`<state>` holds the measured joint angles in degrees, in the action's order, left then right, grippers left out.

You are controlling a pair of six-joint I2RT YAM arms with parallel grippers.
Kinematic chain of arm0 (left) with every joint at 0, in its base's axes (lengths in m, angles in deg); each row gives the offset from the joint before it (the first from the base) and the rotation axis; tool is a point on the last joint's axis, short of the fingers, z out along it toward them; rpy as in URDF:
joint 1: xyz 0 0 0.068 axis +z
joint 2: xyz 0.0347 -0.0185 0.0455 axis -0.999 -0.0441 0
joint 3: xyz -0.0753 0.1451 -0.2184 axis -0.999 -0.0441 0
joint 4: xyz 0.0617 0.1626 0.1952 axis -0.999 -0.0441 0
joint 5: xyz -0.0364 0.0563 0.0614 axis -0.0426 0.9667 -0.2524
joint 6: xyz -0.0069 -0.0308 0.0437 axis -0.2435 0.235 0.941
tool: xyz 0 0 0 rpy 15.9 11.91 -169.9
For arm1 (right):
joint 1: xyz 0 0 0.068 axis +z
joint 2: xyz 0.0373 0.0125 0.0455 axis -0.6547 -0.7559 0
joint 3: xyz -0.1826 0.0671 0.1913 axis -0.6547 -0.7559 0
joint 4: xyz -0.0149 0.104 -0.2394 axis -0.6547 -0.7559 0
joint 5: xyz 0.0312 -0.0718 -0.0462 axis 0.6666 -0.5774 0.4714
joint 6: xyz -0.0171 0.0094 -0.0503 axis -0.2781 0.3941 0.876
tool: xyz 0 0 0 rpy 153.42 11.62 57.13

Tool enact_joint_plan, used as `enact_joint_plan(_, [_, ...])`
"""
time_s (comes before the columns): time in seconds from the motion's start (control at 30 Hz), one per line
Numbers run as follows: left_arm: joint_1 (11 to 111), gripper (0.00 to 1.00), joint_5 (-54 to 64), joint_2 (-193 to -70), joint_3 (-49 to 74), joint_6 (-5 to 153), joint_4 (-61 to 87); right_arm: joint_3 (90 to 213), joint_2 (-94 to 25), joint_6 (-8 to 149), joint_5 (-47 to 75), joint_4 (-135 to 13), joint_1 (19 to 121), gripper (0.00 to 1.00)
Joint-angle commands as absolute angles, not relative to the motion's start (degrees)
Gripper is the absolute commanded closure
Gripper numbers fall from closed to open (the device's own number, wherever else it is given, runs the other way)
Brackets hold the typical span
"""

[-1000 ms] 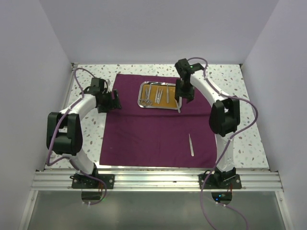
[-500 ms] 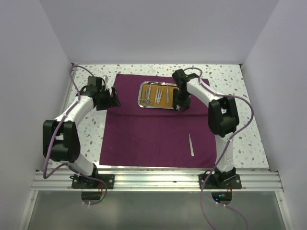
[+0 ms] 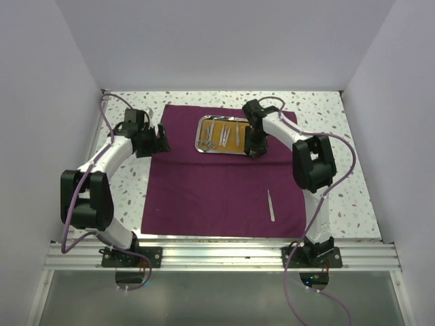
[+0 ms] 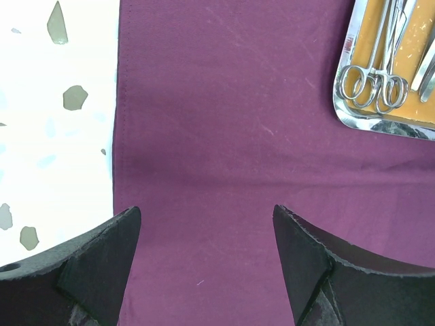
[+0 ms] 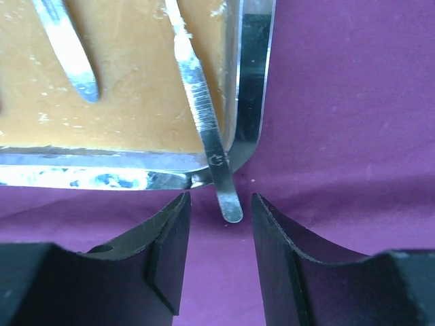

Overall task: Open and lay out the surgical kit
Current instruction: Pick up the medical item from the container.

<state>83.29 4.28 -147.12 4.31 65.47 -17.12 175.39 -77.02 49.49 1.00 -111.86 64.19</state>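
Note:
The dark purple cloth wrap (image 3: pixel 217 176) lies spread flat. The steel tray (image 3: pixel 202 145) with orange-brown liner sits at its far middle and holds scissors (image 3: pixel 207 138) and tweezers. My right gripper (image 3: pixel 253 153) is open at the tray's near right corner. In the right wrist view a silver tweezer (image 5: pixel 204 122) sticks out over the tray rim (image 5: pixel 253 102), its end between my open fingers (image 5: pixel 170 251), untouched. One tweezer (image 3: pixel 271 205) lies alone on the cloth at the near right. My left gripper (image 3: pixel 163 140) is open and empty over the cloth's left edge (image 4: pixel 121 136).
The speckled white tabletop (image 3: pixel 129 183) shows around the cloth. White walls close in the left, right and far sides. The metal rail (image 3: pixel 217 255) with both arm bases runs along the near edge. The scissors' rings (image 4: pixel 370 85) show in the left wrist view.
My right gripper came down from above the tray's right end to the cloth at the tray's near right corner. My left elbow shifted slightly back and left.

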Motion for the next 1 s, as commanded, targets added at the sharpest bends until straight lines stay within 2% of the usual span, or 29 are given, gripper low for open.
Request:
enact_joint_plan(0.0, [83.43,0.18,4.68,-146.01,4.64,65.88,-17.04,174.28,-76.61,50.48,-0.73,-110.94,64.10,0.57])
enact_joint_plan(0.17, [83.43,0.18,4.33,-146.45,4.73,65.88,-16.87,174.19,-78.36,50.39,-0.74,-109.97,64.01,0.70])
enact_joint_plan(0.3, [83.43,0.18,4.33,-146.62,4.90,65.88,-16.95,175.15,-80.29,50.21,-0.73,-109.45,64.10,0.74])
enact_joint_plan(0.53, [83.43,0.18,4.77,-146.80,5.78,66.06,-17.48,180.07,-82.94,50.91,-0.91,-111.20,64.02,0.99])
enact_joint_plan(0.97, [83.43,0.18,5.65,-146.62,7.36,66.23,-17.48,194.13,-80.84,52.67,-3.63,-120.77,64.01,1.00])
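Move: The instrument to be picked lies along the right side of the tray. Its handle end juts over the near right corner, between the right hand's open fingers and about 2 cm below them, so its middle is some 6 cm ahead and 2 cm left. The next instrument in the tray is about 6 cm left and 7 cm ahead; the one already laid out is roughly 20 cm back and 6 cm right. From the left hand, the aimed-at instrument lies about 30 cm right and 5 cm ahead, some 7 cm lower. Down about 2 cm first, the right hand lowers its half-open fingers around the jutting handle end and closes them, pinching it near its tip. Still gripping, it turns forward along the tray's right side, going about 4 cm, and speeds up into a rise of some 3.5 cm from its lowest point. ##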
